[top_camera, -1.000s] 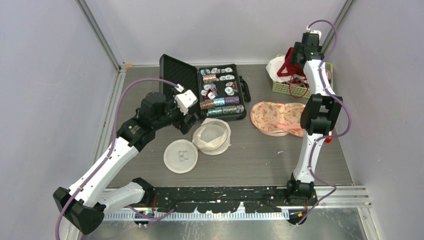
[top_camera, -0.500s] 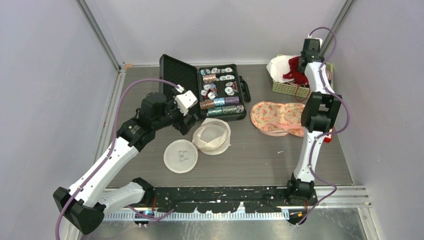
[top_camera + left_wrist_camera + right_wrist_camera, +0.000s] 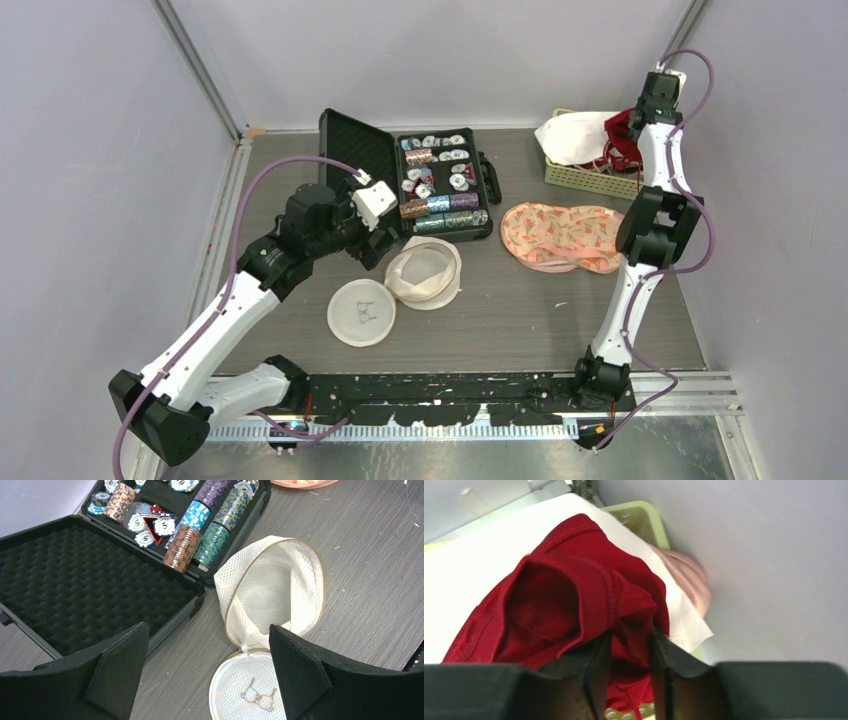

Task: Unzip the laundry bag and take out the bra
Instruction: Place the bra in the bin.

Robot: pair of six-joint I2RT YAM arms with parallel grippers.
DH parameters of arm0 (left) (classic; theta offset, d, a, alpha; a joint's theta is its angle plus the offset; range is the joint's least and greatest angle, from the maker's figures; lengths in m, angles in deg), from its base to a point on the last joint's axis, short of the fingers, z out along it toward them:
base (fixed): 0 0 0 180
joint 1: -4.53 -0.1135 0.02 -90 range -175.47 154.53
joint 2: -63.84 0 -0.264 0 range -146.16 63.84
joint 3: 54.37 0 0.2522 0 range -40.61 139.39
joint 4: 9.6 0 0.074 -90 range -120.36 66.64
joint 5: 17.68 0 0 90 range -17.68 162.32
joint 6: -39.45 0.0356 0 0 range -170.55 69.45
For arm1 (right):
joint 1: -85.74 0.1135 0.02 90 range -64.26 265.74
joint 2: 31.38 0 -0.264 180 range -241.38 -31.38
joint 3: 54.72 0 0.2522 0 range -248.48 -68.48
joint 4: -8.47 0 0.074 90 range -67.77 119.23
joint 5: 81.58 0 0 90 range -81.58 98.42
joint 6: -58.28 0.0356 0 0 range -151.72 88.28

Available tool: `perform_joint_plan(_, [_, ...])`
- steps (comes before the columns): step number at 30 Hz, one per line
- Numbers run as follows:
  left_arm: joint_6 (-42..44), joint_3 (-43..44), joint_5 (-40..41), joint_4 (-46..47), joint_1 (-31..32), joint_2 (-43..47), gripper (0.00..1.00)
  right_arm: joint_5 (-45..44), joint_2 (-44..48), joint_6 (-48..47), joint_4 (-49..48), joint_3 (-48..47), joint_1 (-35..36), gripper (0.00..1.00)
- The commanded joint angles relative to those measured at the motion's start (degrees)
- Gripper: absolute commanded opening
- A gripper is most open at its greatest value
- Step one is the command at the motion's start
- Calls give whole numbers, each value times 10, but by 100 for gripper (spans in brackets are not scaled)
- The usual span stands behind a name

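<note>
The white mesh laundry bag (image 3: 423,272) lies unzipped at mid-table, its round lid (image 3: 362,312) flipped open toward me; the bag (image 3: 272,595) looks hollow inside. A peach patterned bra (image 3: 555,235) lies flat on the table to its right. My left gripper (image 3: 375,245) hovers open over the bag's hinge, and in its wrist view the left gripper (image 3: 207,627) holds nothing. My right gripper (image 3: 630,125) is raised at the back right over a green basket, and the right gripper (image 3: 631,635) is part open around a fold of a red garment (image 3: 574,590).
An open black case of poker chips (image 3: 440,185) stands behind the bag, its foam lid (image 3: 75,590) under my left fingers. The green basket (image 3: 585,178) holds a white cloth (image 3: 575,135) and something pink (image 3: 689,577). The right wall is close to the right arm.
My right gripper closed partway on the red garment and swung to the right, pulling it along; the white cloth spread out. The left arm barely moved.
</note>
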State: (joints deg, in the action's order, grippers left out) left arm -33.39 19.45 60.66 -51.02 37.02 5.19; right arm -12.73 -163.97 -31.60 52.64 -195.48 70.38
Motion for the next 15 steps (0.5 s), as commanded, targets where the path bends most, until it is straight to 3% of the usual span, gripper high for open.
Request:
perform_joint_plan(1, [9,5,-9,17,-4,3,91,51,49,-4,-2,-7,19,43])
perform_joint_plan(8, [10,0,-10,18,-4,6,91,116,59,13,28,-4,29,35])
perform_joint_plan(13, [11,-1,-10,17,-4,6,90,153,67,29,57,-2,46,51])
perform_joint_plan(15, [11,-2,-10,17,-4,7,90,161,73,32,59,6,54,52])
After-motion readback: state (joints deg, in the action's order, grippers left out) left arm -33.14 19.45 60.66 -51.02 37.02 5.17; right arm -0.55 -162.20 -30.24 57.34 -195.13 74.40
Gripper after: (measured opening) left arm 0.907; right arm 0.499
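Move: The right hand, with the red bra at its fingers, is over the right part of the bin. The bin's middle lies about 8 cm left, 3 cm back and 12 cm below. The white cloth lying over the bin is some 14 cm left, about 2 cm back and 8 cm down; the floral case is roughly 26 cm back, 20 cm left and 16 cm down. From the left hand, the bin's middle is about 62 cm right, 28 cm ahead and 20 cm below. Leftward and nearly level, the right hand sweeps about 8 cm from the bin's right side in towards its middle, above the white cloth, taking the bra with it. The wrist turns some 15 degrees, mostly counter-clockwise, its left side rising, while the fingers loosen from about a third open to half open, with the bra still between them. ##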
